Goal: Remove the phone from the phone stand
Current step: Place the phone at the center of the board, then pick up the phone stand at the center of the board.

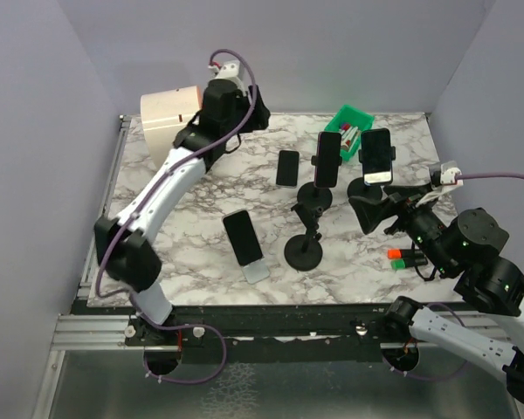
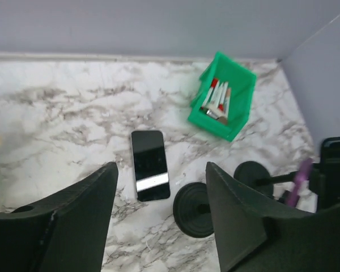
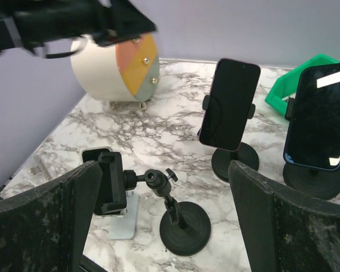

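Observation:
A black phone [image 1: 287,168] [image 2: 151,165] lies flat on the marble table. My left gripper [image 1: 255,115] [image 2: 161,167] hangs above and behind it, jaws apart, with nothing between them. Two more phones stand clamped upright in black phone stands: a dark one [image 1: 328,159] [image 3: 229,105] and a blue-edged one [image 1: 377,155] [image 3: 323,116]. A fourth phone [image 1: 243,237] leans on a white stand [image 1: 256,271]. An empty black phone stand [image 1: 304,253] [image 3: 184,226] has its clamp [image 3: 110,181] tilted sideways. My right gripper [image 1: 371,209] [image 3: 164,167] is wide open near the right stand, holding nothing.
A green bin [image 1: 353,122] [image 2: 224,96] of markers sits at the back right. A cream cylinder [image 1: 168,118] [image 3: 116,71] stands at the back left. Two markers [image 1: 404,257] lie by the right arm. Purple walls close in the table.

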You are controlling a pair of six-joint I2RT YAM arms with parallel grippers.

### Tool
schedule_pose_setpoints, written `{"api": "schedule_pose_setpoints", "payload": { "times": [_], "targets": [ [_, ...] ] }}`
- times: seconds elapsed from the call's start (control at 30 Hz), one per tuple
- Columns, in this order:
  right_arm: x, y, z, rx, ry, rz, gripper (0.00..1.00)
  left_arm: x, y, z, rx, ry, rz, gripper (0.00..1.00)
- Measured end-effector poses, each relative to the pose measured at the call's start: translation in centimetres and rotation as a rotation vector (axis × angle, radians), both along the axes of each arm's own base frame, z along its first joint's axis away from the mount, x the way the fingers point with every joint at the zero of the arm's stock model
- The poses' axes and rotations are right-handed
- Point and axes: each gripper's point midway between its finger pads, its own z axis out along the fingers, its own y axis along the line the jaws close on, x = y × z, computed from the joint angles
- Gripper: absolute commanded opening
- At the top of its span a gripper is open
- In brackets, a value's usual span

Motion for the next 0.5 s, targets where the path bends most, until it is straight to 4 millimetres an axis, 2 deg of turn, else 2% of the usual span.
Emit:
{"api": "schedule_pose_setpoints", "payload": {
  "times": [0.03,0.1,0.13,0.2,0.27,0.33,0.5],
  "targets": [
    [0.1,-0.2,0.0,-0.002,-0.001,-0.013,1.00,-1.4,1.1,3.6,-0.021,-0.088,0.008,0.80],
    [0.3,-0.5,0.0,-0.002,-0.004,-0.032,1.00,-4.0,2.9,7.7,-0.054,-0.194,0.020,0.96],
    [0.4,-0.7,0.1,-0.002,-0.006,-0.043,1.00,-5.9,4.2,9.8,-0.072,-0.267,0.030,0.99],
    [0.5,-1.1,0.3,0.001,-0.013,-0.065,1.00,-8.8,6.1,11.3,-0.097,-0.343,0.051,0.99],
    [0.6,-1.3,0.4,-0.003,-0.023,-0.074,1.00,-11.6,8.0,11.1,-0.116,-0.400,0.070,0.99],
    [0.7,-1.3,0.4,-0.019,-0.036,-0.075,1.00,-13.7,9.1,9.7,-0.122,-0.427,0.071,0.99],
    [0.9,-0.5,-0.8,-0.073,-0.029,-0.039,0.98,-16.1,10.5,4.1,-0.083,-0.402,0.064,0.99]
  ]
}}
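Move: The phone already placed at the board's centre lies some 22 cm below the left hand, about 8 cm to its right and 2 cm ahead. From that phone, the middle stand's base is roughly 9 cm right and 10 cm nearer. The lying phone on the white plate is about 13 cm left and 27 cm nearer; the striped drum stands 34 cm left, 4 cm farther out. From the right hand, the placed phone is about 31 cm ahead, 20 cm left, 33 cm below. Swiftly back and to the left, the empty left hand draws away from the placed phone, about 16 cm back and 10 cm left. It goes on rising for some 11 cm, then sinks about 7 cm while still retreating. The wrist pitches up until the fingers point nearly level, and the half-open fingers spread fully, touching nothing. ##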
